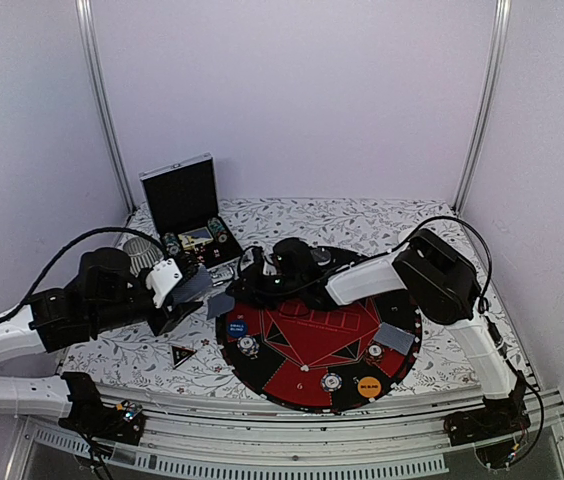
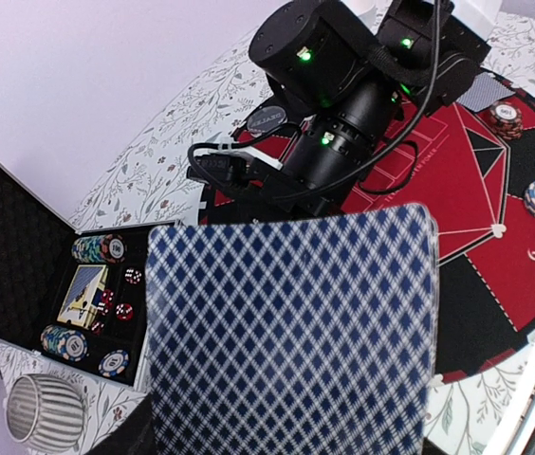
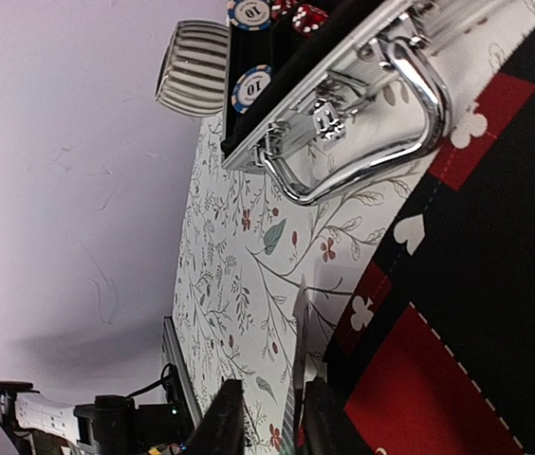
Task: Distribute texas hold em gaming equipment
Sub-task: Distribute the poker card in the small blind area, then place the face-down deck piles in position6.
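A stack of blue-diamond-backed playing cards (image 2: 291,332) fills the left wrist view, and my left gripper (image 1: 184,288) is shut on it beside the mat's left edge. My right gripper (image 3: 275,389) reaches across to the same edge. One card (image 3: 298,341) stands edge-on between its jaws against the right finger, with a gap to the left finger. On the round red-and-black mat (image 1: 312,345) lie a blue button (image 1: 238,326), an orange button (image 1: 368,386), three stacks of chips (image 1: 249,346) and a card (image 1: 394,337). A black triangular marker (image 1: 182,352) lies off the mat.
The open silver-edged case (image 1: 187,205) stands at the back left with chips (image 2: 78,346) and dice inside, its handle (image 3: 381,123) close to the mat. A ribbed silver cup (image 1: 142,255) sits left of it. The right arm (image 2: 343,104) lies across the mat's far side.
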Robot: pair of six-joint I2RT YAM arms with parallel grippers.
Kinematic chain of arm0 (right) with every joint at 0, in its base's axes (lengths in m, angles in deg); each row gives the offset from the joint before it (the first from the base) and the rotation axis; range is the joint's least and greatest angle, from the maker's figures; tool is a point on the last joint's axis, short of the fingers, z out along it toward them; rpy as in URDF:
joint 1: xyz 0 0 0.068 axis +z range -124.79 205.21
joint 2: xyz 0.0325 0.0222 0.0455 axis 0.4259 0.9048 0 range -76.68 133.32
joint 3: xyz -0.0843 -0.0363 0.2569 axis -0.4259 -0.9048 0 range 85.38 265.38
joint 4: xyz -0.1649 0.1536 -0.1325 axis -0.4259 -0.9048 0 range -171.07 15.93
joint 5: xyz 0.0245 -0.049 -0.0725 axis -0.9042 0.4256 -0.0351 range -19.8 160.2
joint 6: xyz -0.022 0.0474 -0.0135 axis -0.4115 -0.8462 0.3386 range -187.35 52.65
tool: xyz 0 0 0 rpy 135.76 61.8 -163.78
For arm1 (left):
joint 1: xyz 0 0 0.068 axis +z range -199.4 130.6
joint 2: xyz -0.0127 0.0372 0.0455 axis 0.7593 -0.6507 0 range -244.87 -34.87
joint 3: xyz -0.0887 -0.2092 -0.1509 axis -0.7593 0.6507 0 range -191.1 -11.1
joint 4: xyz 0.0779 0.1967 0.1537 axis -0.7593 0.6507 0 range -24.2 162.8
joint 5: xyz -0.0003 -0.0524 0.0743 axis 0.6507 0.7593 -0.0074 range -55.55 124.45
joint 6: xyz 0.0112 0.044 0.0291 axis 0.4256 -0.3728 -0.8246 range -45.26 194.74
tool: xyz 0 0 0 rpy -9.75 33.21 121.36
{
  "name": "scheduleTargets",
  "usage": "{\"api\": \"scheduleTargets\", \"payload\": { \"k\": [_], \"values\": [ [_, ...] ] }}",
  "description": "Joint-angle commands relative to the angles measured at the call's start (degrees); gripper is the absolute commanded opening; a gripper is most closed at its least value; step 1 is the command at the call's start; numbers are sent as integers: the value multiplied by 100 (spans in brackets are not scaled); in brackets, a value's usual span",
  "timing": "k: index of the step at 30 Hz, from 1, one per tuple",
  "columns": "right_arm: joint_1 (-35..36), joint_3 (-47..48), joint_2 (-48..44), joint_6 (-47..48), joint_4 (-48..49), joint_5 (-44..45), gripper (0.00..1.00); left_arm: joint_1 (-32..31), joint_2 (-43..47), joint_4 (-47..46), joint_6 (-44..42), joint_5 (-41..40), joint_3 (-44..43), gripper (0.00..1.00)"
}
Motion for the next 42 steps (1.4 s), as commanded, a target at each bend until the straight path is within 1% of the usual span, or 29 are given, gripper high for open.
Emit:
{"api": "scheduleTargets", "payload": {
  "k": [1,5,8,10,11,12,15,17,20,23,25,27,30,33,36,42],
  "values": [
    [37,20,-231,207,-154,209,31,65,79,-188,36,-23,73,54],
    [25,-351,-897,675,-521,678,49,67,63,-188,26,-14,75,54],
    [10,-698,-1462,1081,-823,1139,59,65,45,-182,14,18,72,54],
    [11,-784,-1908,1482,-1256,1529,75,70,35,-184,10,34,77,54],
    [23,-775,-2102,1747,-1507,1738,86,75,33,-182,-4,51,80,54],
    [39,-702,-2268,2146,-1746,1951,99,67,26,-181,-17,80,78,54],
    [107,-450,-2712,3013,-2485,2263,99,66,5,-187,-55,185,86,54],
    [124,-449,-2976,3621,-2630,1938,99,66,-36,-174,-98,248,83,54],
    [163,-470,-3247,3977,-2635,1042,99,62,-186,-64,-197,236,-20,54],
    [214,-381,-3197,3926,-2355,-354,99,40,-460,93,-287,-31,-261,54],
    [251,-275,-3075,3617,-2273,-835,99,26,-635,171,-279,-157,-423,54],
    [257,-78,-2934,3509,-2503,-783,100,21,-649,172,-298,-90,-501,54],
    [254,101,-2728,3586,-2783,-648,99,21,-469,-8,-532,104,-454,55],
    [253,325,-2468,3594,-2924,-1025,97,16,-323,-196,-808,195,-410,56],
    [252,497,-2296,3578,-2939,-1244,96,17,-398,-241,-994,225,-438,57],
    [273,674,-2018,3544,-2959,-1388,95,10,-642,-259,-994,238,-471,57]
  ]
}}
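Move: Just left of the right hand, whose fingers are already parting, the poker card sits about 2 cm to the left, 1 cm back and 3 cm lower, at its spot in the small blind area. The small blind marker is some 6 cm back and 1 cm right of this hand, the case handle roughly 7 cm ahead and 2 cm left; the held deck is about 8 cm back, 8 cm left and 12 cm up. From the left hand, the card lies about 8 cm ahead, 8 cm right and 15 cm below. Opening wide, the right fingers let go of the card and the hand climbs about 20 cm, swinging right at first, then back and left towards the held deck, sinking some 4 cm at the end. Its wrist rolls and swings some 25 degrees counter-clockwise. The left hand keeps its grip on the deck, dips and recovers, and edges slightly right. ##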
